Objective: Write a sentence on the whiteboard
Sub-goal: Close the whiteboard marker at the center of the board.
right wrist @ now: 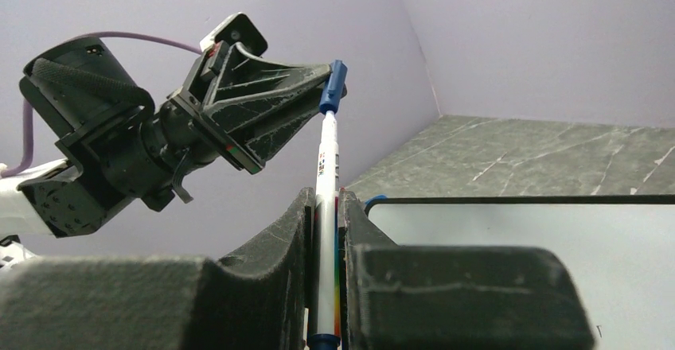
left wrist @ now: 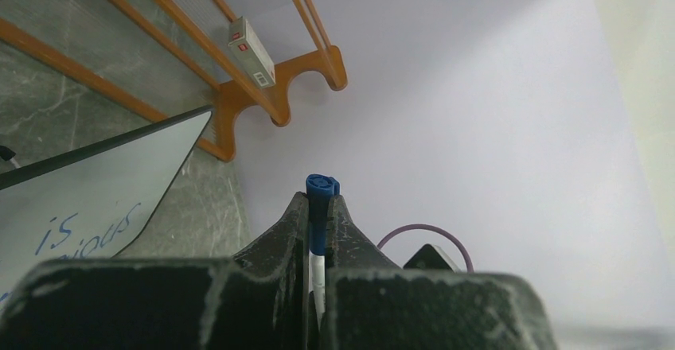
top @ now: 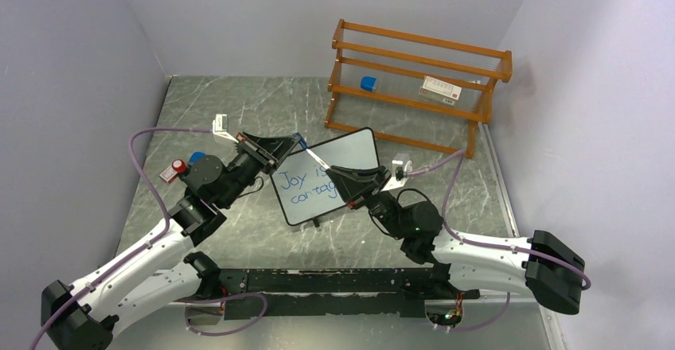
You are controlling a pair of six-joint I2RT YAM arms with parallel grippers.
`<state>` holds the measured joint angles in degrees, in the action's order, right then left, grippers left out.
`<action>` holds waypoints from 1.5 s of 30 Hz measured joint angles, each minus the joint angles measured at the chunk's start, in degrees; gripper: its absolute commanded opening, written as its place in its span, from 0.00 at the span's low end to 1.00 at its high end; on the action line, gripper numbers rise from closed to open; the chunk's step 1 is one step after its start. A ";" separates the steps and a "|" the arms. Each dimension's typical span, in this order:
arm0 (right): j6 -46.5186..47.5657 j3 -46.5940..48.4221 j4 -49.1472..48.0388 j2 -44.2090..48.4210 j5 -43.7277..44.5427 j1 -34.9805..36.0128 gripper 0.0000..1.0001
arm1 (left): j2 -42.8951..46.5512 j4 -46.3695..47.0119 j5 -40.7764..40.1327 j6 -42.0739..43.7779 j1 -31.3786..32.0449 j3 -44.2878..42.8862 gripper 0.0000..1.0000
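Observation:
The whiteboard [top: 356, 149] stands tilted at the middle of the table, and blue words of the sentence [top: 306, 187] show on it. Above its left part a white marker [top: 317, 157] with a blue cap [top: 299, 138] is held between both arms. My left gripper [top: 291, 143] is shut on the cap [left wrist: 321, 195]. My right gripper [top: 334, 173] is shut on the white barrel [right wrist: 325, 207]. From the right wrist, the cap [right wrist: 333, 87] sits on the barrel's far end, pinched by the left fingers [right wrist: 290, 95]. My right gripper hides part of the sentence.
An orange wooden rack [top: 418, 87] stands at the back right, holding a blue item [top: 368, 83] and a white box [top: 442, 87]. A red-capped item [top: 177, 167] and a blue one [top: 197, 157] lie left of the left arm. Walls close in on three sides.

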<state>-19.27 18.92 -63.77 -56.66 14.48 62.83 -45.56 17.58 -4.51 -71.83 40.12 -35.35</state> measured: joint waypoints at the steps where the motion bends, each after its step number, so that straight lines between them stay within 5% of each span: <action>1: -0.02 0.00 -0.13 -0.22 0.11 0.00 0.00 | 0.00 0.15 0.00 -0.02 0.15 0.00 0.05; 20: -0.87 -0.09 -4.68 -1.95 0.55 0.13 0.00 | -0.22 2.08 -0.02 -0.61 2.73 0.15 0.05; 32: -3.17 -1.14 -14.56 -7.39 3.96 0.39 0.00 | -1.97 9.94 -7.19 1.84 9.25 3.10 0.05; 39: -4.02 -1.40 -17.07 -8.35 4.37 0.55 0.00 | -2.32 12.44 -9.84 5.55 11.19 3.43 0.34; 45: -5.18 -3.08 -15.37 -5.25 5.07 0.46 0.00 | 1.25 5.16 -8.98 13.60 13.11 2.84 0.57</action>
<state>-24.45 15.84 -79.13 -61.91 19.55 63.29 -44.31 22.74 -13.50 -58.24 53.23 -32.51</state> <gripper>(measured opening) 0.139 0.494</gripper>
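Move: The left hand already pinches the blue cap around the marker's tip; the tip lies about 2 cm back, 2 cm right and 2 cm below the left hand point, and the barrel's middle some 6 cm back, 7 cm right and 4 cm below. The whiteboard's centre is roughly 4 cm ahead, 7 cm right and 24 cm below. From the right hand, still gripping the barrel, the cap is about 7 cm ahead, 7 cm left and 5 cm above, and the whiteboard's centre some 11 cm ahead, 1 cm left and 20 cm below. Keeping the cap pinched, the left hand slowly draws back and to the right by about 3 cm, pushing the cap down along the marker towards the right fingers, while the right hand keeps its grip on the barrel, tilts up some 10 degrees and rises about 1 cm. Then the left fingers open to about half and let go of the cap, the left hand easing another 1.5 cm back and about 1 cm down as its wrist tips upward. ##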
